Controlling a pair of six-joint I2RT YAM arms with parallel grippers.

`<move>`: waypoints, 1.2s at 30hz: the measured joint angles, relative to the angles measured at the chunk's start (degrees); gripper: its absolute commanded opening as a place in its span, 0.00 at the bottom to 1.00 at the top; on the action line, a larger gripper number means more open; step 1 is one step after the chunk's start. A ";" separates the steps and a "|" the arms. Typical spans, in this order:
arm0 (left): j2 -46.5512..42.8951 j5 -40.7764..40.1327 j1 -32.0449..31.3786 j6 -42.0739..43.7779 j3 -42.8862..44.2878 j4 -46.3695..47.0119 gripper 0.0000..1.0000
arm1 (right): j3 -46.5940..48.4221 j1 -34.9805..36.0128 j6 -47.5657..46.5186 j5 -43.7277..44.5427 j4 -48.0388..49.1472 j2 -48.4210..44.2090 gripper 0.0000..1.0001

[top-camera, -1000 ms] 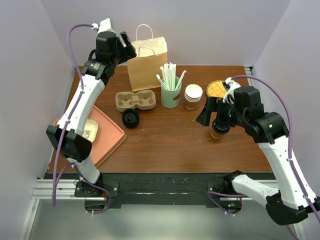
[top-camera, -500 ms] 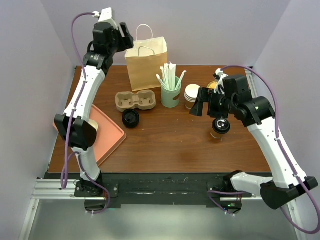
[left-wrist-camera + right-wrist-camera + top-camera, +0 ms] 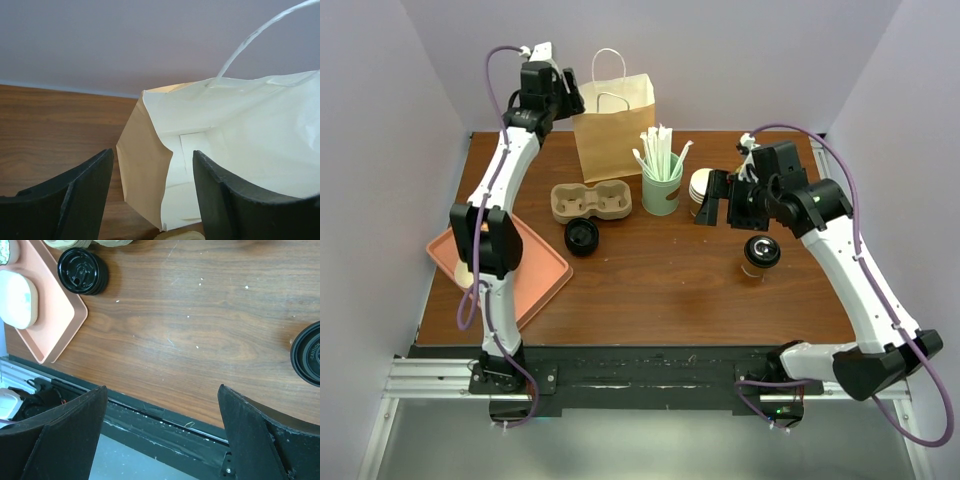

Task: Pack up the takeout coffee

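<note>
The takeout coffee (image 3: 761, 252), a small brown cup with a black lid, stands alone on the table's right side; its lid shows at the right edge of the right wrist view (image 3: 307, 360). My right gripper (image 3: 720, 210) hovers open, up and to the back-left of it, with nothing between its fingers (image 3: 160, 395). The paper bag (image 3: 613, 130) stands open at the back. My left gripper (image 3: 568, 95) is at the bag's upper left corner. Its jaws are open, with the bag's left side wall (image 3: 145, 170) between them and untouched by either finger (image 3: 82, 195).
A cardboard cup carrier (image 3: 591, 201), a loose black lid (image 3: 581, 236), a green cup of straws (image 3: 661, 185) and a stack of white-topped cups (image 3: 705, 190) sit mid-table. A pink tray (image 3: 535, 275) lies front left with a white dish (image 3: 17, 297).
My right gripper has moved slightly back-left, leaving the cup standing. My left gripper has moved in onto the bag's corner, its jaws narrowing.
</note>
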 measured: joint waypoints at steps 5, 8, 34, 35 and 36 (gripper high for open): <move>2.29 -0.13 0.02 0.24 1.64 0.09 0.48 | 0.52 0.00 -0.02 0.48 0.00 0.61 0.95; 3.02 -0.26 0.04 0.44 2.14 0.83 0.31 | 0.74 0.00 -0.04 1.05 0.00 1.01 0.95; -2.97 4.98 0.04 -2.75 5.55 7.65 0.00 | 12.39 0.00 -0.52 2.58 -0.28 4.42 0.95; -4.22 5.11 0.04 -2.62 5.55 7.43 0.00 | 13.60 0.00 -0.68 2.56 -0.33 4.61 0.95; -5.53 5.20 0.04 -2.60 5.55 7.39 0.00 | 14.53 0.00 -0.74 2.54 -0.33 4.81 0.96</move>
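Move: Just ahead of the left hand's open fingers is the left side rim of the brown paper bag, whose middle lies about 2 cm ahead, 8 cm to the right and 14 cm below. The drink carrier sits some 11 cm back, 3 cm right and 26 cm down; the straw cup 11 cm back and 20 cm right. The black lids are 20 cm back and 2 cm right. From the right hand the bag is roughly 33 cm ahead and 17 cm left. Easing about 2 cm forward and a little down, the left hand shuts its wide-open fingers on the bag's left side near the rim and pinches the paper. Keeping hold, it lifts the bag some 14 cm, tilting its fingertips up almost 20 degrees and drawing back about 4 cm at the end. The right hand, empty and open, lately rises about 7 cm and edges 3 cm forward. ##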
